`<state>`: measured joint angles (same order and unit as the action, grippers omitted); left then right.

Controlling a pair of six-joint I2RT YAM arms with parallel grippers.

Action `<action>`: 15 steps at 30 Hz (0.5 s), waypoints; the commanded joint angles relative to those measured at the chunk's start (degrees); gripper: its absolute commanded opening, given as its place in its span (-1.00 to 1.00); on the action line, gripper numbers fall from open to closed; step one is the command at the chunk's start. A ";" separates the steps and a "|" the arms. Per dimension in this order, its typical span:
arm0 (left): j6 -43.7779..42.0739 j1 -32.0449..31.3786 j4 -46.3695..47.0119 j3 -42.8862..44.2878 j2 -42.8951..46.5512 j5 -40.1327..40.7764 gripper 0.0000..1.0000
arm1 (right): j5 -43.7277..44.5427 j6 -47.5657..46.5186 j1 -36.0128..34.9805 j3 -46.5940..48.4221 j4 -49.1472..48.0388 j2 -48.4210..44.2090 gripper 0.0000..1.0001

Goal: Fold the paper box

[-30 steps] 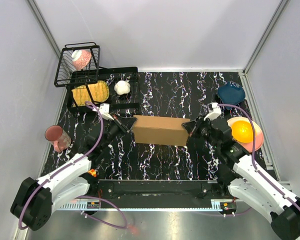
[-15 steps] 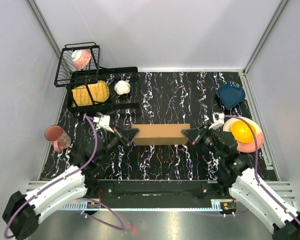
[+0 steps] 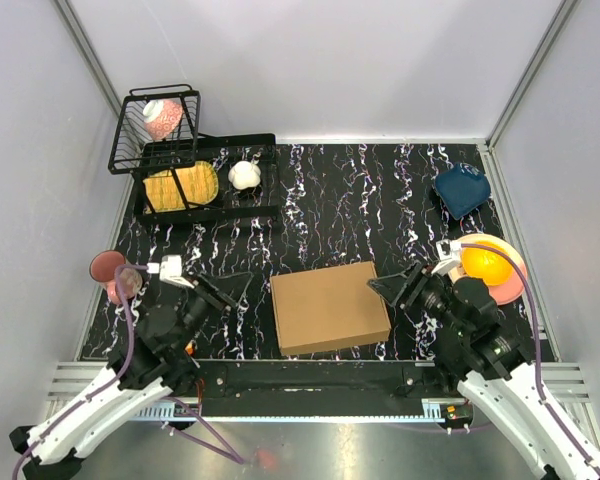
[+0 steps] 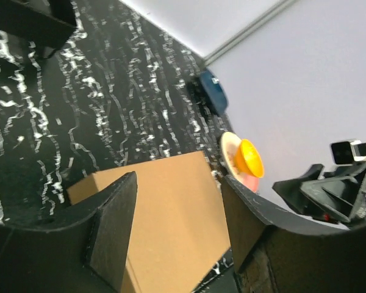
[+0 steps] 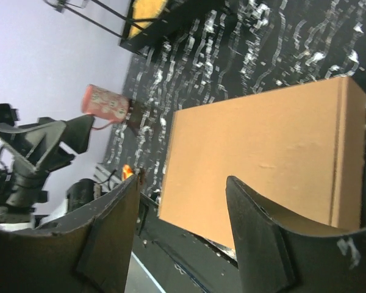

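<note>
The paper box (image 3: 330, 307) is a plain brown cardboard box, folded shut and lying flat on the black marbled table near its front edge. The same box fills the lower middle of the left wrist view (image 4: 165, 207) and most of the right wrist view (image 5: 262, 165). My left gripper (image 3: 230, 287) hovers open to the left of the box, apart from it, with nothing between its fingers (image 4: 113, 229). On the box's right side my right gripper (image 3: 388, 290) is open too, clear of the cardboard, its fingers (image 5: 259, 235) empty.
A black wire rack (image 3: 195, 180) at the back left holds a yellow sponge-like item (image 3: 180, 186) and a white object (image 3: 244, 175). A pink cup (image 3: 110, 272) stands at the left edge. A blue dish (image 3: 462, 190) and an orange bowl on a pink plate (image 3: 488, 264) sit at the right.
Both grippers let go of the box ends and opened, pulling back toward the near edge. The box, held upright on edge before, now lies flat on the table.
</note>
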<state>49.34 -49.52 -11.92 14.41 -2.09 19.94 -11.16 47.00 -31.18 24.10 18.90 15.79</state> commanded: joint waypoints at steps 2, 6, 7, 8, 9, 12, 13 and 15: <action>2.59 0.03 -5.57 2.99 -14.06 3.44 0.22 | 7.02 -1.13 -0.02 0.87 6.59 5.21 0.30; 6.81 0.03 -4.96 2.99 -28.81 0.28 0.22 | 10.62 -0.16 -0.11 0.07 9.57 9.86 0.29; 7.43 0.03 -4.34 2.90 -30.85 -0.51 0.22 | 12.72 0.80 -0.11 -0.01 11.67 10.74 0.30; 8.13 -0.05 -4.60 3.16 -32.70 -1.39 0.23 | 12.22 0.81 -0.11 -0.36 10.91 11.45 0.30; 8.83 -0.05 -4.60 3.25 -34.28 -2.01 0.25 | 11.86 1.16 -0.02 -0.45 10.29 13.80 0.30; 8.93 -0.05 -2.33 2.73 -38.34 -5.52 0.27 | 14.41 1.34 -0.11 1.47 10.90 21.19 0.34; 9.10 -0.05 0.12 2.11 -38.34 -6.49 0.28 | 15.19 1.34 -0.20 2.35 10.73 23.12 0.35; 9.37 -0.14 4.08 -0.61 -38.43 -9.91 0.28 | 14.85 0.38 -0.11 2.53 8.72 28.23 0.35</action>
<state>56.93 -49.52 -16.23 16.19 -40.40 16.71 0.54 47.68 -31.18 24.18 29.02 37.01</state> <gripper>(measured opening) 0.637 0.671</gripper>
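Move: The flat folded box lies with its middle about 16 cm to the left gripper's right, level with it fore and aft and some 18 cm below. The pink mug stands roughly 27 cm to that gripper's left and 4 cm farther out, and the orange toy about 13 cm left and 10 cm back. From the right gripper the box's middle is about 9 cm left, 1 cm ahead and 18 cm below; the plate sits some 26 cm right and 10 cm ahead. Lower both open grippers together to the ends of the box, the left one about 15 cm nearly straight down at its left wall, the right one some 12 cm down over its right edge while easing slightly outward. Tip both sets of fingers from near level to steeply down, roughly 40 degrees more on the left and 30 on the right, and keep them wide open. ##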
